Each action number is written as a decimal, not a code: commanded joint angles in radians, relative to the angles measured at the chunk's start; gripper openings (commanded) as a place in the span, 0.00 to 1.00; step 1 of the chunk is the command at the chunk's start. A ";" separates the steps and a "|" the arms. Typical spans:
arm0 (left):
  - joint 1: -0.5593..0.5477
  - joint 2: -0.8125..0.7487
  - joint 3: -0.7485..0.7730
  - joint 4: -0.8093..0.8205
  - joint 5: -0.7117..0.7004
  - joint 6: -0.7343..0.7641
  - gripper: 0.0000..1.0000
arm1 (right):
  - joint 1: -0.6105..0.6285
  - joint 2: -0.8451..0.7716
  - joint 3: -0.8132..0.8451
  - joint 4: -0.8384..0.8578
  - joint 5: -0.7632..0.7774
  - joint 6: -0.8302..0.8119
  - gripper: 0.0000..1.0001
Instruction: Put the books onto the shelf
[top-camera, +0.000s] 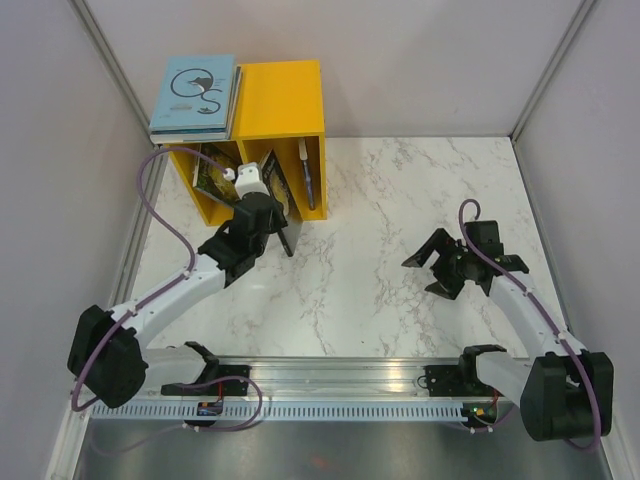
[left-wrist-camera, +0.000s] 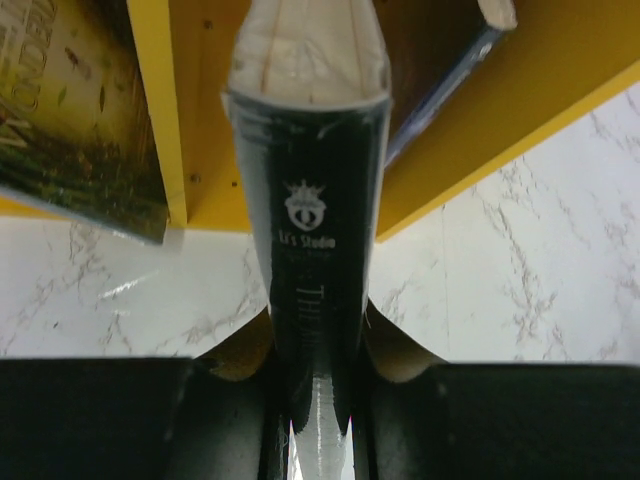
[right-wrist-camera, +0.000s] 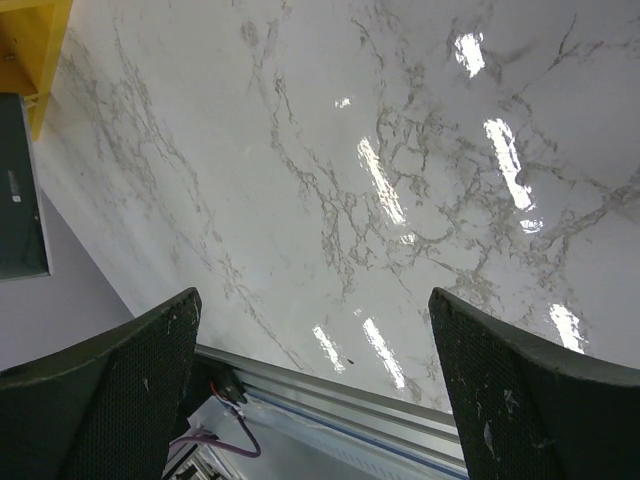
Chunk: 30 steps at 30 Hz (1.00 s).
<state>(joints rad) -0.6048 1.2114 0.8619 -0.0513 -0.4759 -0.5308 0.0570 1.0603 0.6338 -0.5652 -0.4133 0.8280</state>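
Observation:
The yellow shelf stands at the table's back left, its two compartments facing me. My left gripper is shut on a black book held upright, spine out, at the mouth of the right compartment. In the left wrist view the black book fills the jaws of that gripper, its far end inside the shelf just right of the divider. A green-yellow book leans in the left compartment and a blue book stands in the right one. A stack topped by a light blue swirl book lies on the shelf. My right gripper hangs open and holds nothing.
In the right wrist view the right gripper hovers over bare marble, with the metal rail at the table's near edge below it and a corner of the shelf at top left. Grey walls close in the table on three sides.

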 joint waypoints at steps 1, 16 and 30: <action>0.004 0.055 0.091 0.324 -0.131 0.089 0.02 | 0.004 0.030 -0.005 0.037 0.008 -0.041 0.98; 0.033 0.477 0.141 0.792 -0.198 0.169 0.02 | 0.004 0.233 -0.040 0.126 0.019 -0.125 0.98; 0.040 0.746 0.249 0.890 -0.217 0.161 0.03 | 0.006 0.426 -0.045 0.218 0.013 -0.176 0.98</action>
<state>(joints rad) -0.5621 1.9026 1.0428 0.7372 -0.6750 -0.4072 0.0570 1.4151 0.6258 -0.4049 -0.5034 0.7105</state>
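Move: The left hand still grips the black book by its spine. The middle of the shelf's right compartment lies about 17 cm ahead of that hand, 2 cm right and 6 cm below. The divider stands some 5 cm to the hand's left and 16 cm ahead; inside the compartment, the blue book leans about 6 cm right and 16 cm ahead, 8 cm lower. From the empty right hand, that compartment is roughly 28 cm ahead, 32 cm left and 5 cm above. Keeping its pinch on the spine, the left hand drives the black book forward about 15 cm into the right compartment, between divider and blue book, edging slightly right. It runs nearly level at first, then sinks some 5 cm while the fingers tip up about 15 degrees towards level and swing counter-clockwise. The right hand, wide open, drops about 6 cm to near the table and stops sinking. ##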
